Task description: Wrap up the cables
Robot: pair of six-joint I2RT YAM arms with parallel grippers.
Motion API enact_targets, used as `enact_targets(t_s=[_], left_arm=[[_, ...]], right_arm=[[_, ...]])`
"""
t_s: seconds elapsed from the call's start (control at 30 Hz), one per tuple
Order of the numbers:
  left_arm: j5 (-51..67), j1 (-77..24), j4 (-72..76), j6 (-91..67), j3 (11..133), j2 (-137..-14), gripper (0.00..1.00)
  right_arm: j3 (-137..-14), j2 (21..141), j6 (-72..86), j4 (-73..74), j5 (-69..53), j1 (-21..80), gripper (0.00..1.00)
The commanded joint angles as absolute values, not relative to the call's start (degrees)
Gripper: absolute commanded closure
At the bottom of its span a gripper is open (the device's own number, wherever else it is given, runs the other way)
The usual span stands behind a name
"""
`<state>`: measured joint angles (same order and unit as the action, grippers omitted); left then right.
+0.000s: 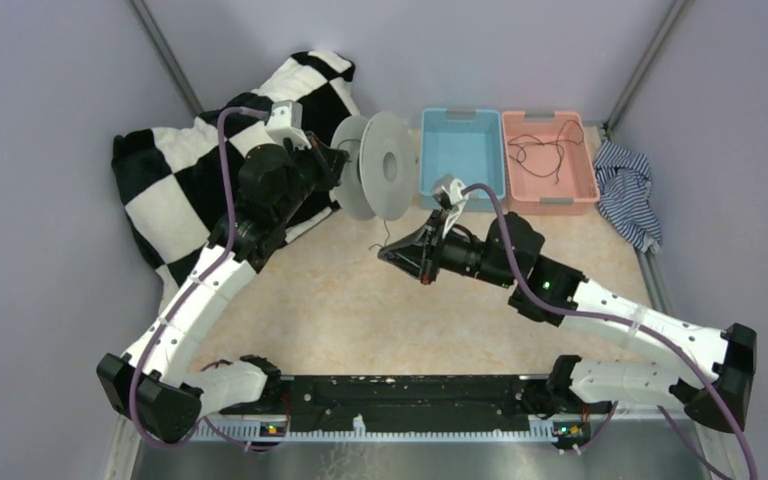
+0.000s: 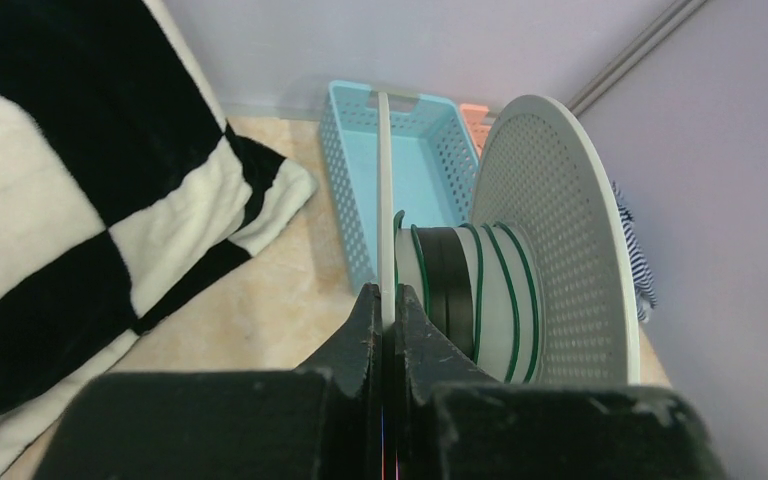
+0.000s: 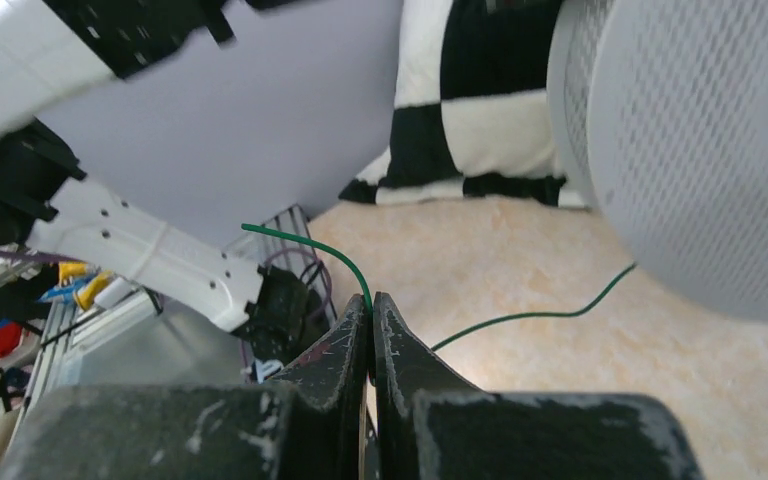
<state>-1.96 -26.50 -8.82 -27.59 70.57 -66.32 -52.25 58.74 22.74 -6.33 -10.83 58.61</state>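
A pale grey spool (image 1: pixel 380 165) is held up in the air above the table. My left gripper (image 2: pixel 387 290) is shut on its near thin flange (image 2: pixel 384 200); the wide perforated flange (image 2: pixel 560 230) is to the right. Green turns of cable (image 2: pixel 480 290) lie round the hub beside a black band. My right gripper (image 3: pixel 372 297) is shut on a thin green cable (image 3: pixel 530 315) that runs through the air toward the spool (image 3: pixel 700 150), with its free end curling left. From above, the right gripper (image 1: pixel 385 255) sits in front of the spool. More thin black cables (image 1: pixel 545 150) lie in the pink bin.
A blue bin (image 1: pixel 463 117) and a pink bin (image 1: pixel 585 170) stand side by side at the back, right of the spool. A black-and-white checkered blanket (image 1: pixel 180 170) covers the back left. A striped cloth (image 1: pixel 628 190) lies by the right wall.
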Motion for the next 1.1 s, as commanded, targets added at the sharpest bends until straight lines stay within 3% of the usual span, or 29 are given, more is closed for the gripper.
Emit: enact_targets(t_s=[0.0,0.37,0.7,1.07], left_arm=[[-5.3,-26.7,-1.0,-23.8,69.2,-62.7,1.00],[-2.9,-27.2,-4.7,-16.6,69.0,-58.9,1.00],[6.2,-27.2,-7.2,-13.5,67.5,-58.1,1.00],[15.1,-27.2,-10.8,-10.7,68.0,-59.1,1.00]], right_arm=[[-62.2,62.1,19.5,-10.1,-10.4,59.3,1.00],[-83.9,79.7,16.0,-9.9,-10.8,56.9,1.00],[-86.3,84.9,20.5,-13.3,-8.7,51.9,1.00],[-82.9,81.2,21.7,-14.0,-7.3,44.8,1.00]])
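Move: The right fingers hold the green cable's end on the near side of the spool: the spool's middle lies about 13 cm ahead of this hand, some 2 cm to its left and 5 cm higher. The blue basket is roughly 38 cm ahead of the right hand, 18 cm to its right and 28 cm below. From the left hand, pinching the spool's left flange, the spool's middle is about 6 cm ahead, 5 cm right and 6 cm below; the checkered cushion lies some 15 cm ahead, 23 cm left and 25 cm down. Keeping the cable end pinched, the right hand swings up about 11 cm while going forward and left on the spool's near side, then carries on forward over the top, about 15 cm in all, sinking slightly, curving back to its right and turning some 15 degrees clockwise. The left hand keeps its pinch on the flange and draws the spool back about 5 cm beneath the cable, sinking a little and rolling its left side up as it turns clockwise. ##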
